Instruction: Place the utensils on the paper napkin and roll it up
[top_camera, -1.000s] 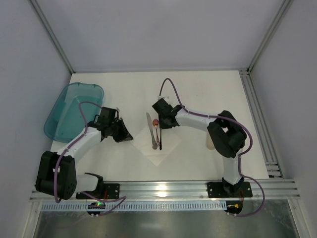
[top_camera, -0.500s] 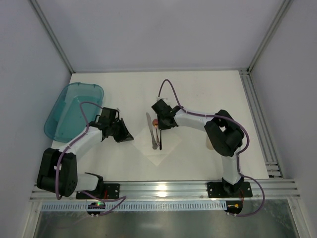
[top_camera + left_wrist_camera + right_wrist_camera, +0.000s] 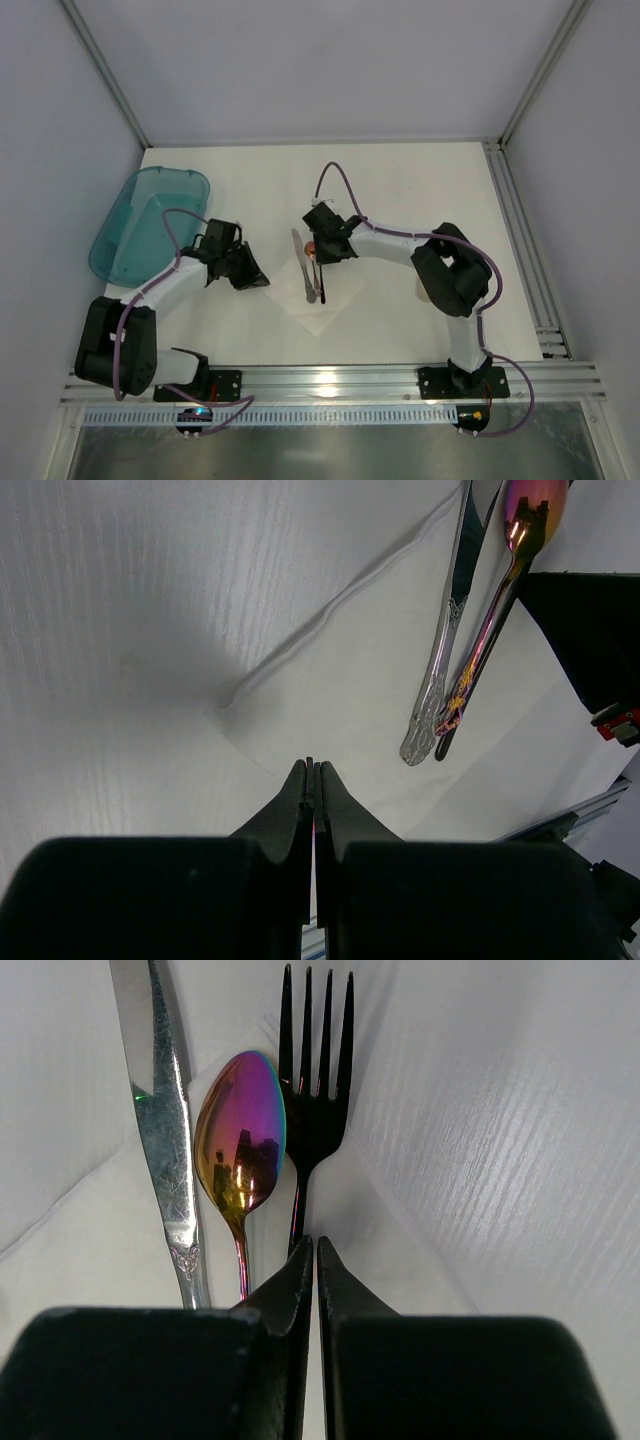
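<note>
The paper napkin lies as a white diamond mid-table. On it, side by side, rest a silver knife, an iridescent spoon and a black fork. My right gripper is shut, its tips just over the fork's handle, with the spoon and knife to their left. My left gripper is shut and empty, with its tips just inside the napkin's left corner. The knife and spoon lie beyond.
A translucent teal tub sits at the table's left, behind my left arm. An aluminium rail runs along the right edge and another along the front by the arm bases.
My right gripper has edged slightly left over the utensils, and the knife and spoon sit a touch further left. The left gripper has barely moved.
</note>
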### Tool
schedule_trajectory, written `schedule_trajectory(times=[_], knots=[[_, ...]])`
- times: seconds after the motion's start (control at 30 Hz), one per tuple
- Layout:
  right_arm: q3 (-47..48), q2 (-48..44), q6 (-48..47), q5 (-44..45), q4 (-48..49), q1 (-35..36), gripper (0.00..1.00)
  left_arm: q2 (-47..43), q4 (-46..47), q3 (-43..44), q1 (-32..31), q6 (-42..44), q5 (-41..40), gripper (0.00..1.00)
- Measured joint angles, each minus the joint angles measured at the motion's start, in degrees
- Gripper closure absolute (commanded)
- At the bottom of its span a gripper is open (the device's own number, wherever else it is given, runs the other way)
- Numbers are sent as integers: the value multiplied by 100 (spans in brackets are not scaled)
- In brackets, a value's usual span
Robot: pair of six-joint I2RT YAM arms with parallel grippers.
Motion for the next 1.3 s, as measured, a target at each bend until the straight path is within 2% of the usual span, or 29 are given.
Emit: schedule_trajectory(times=[0.07,0.17,0.3,0.37,0.47,0.5,0.67,0.7,0.77,0.87,1.1,1.3], knots=[[0,0,0,-9,4,0,95,2,-2,-2,-17,0,-24,100],[0,0,-4,9,-11,0,89,-2,-33,0,-116,4,-170,96],[-66,-166,11,17,-127,0,80,-153,-166,0,-396,2,-459,83],[-160,-376,55,-4,-181,0,76,-286,-186,0,-531,-11,-551,79],[-424,-835,210,-138,-153,0,69,-535,-175,-37,-697,-33,-662,68],[-614,-1043,306,-212,-90,-2,63,-640,-160,-85,-743,-46,-686,62],[-1801,-1934,960,-822,391,11,45,-1311,-96,-435,-848,-155,-708,44],[-2046,-2068,1143,-929,505,20,41,-1478,-94,-505,-852,-175,-706,35],[-2540,-2323,1495,-1145,688,50,31,-1843,-63,-612,-857,-197,-702,25],[-3034,-2612,2057,-1303,938,157,28,-2341,2,-702,-857,-245,-686,2],[-3692,-3226,3543,-1239,1449,737,25,-2616,-24,-697,-857,-284,-741,0],[-3936,-3287,4658,-835,1523,1187,25,-2618,-186,-697,-857,-284,-925,1]])
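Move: The napkin's near corner lies about 19 cm back from the right hand and 1 cm to its left, 1 cm lower. At that hand's height, the fork's middle is about level, 1 cm left, with the spoon 2 cm left and 1 cm back, and the knife 5 cm left and level. From the left hand the near corner is some 12 cm back, 12 cm right and 4 cm down; the napkin's left corner is about 2 cm left, 1 cm ahead, 4 cm down. The right hand comes free of the fork's neck, rises about 4 cm, then sweeps back along the utensils towards the napkin's near corner, some 17 cm in all, opening to three quarters while its fingers swing to point more to the left and the wrist turns clockwise. The left hand eases back about 3 cm, then rises some 6 cm above the napkin's left side, its shut fingers spreading wide and tipping up forward by nearly 20 degrees. ##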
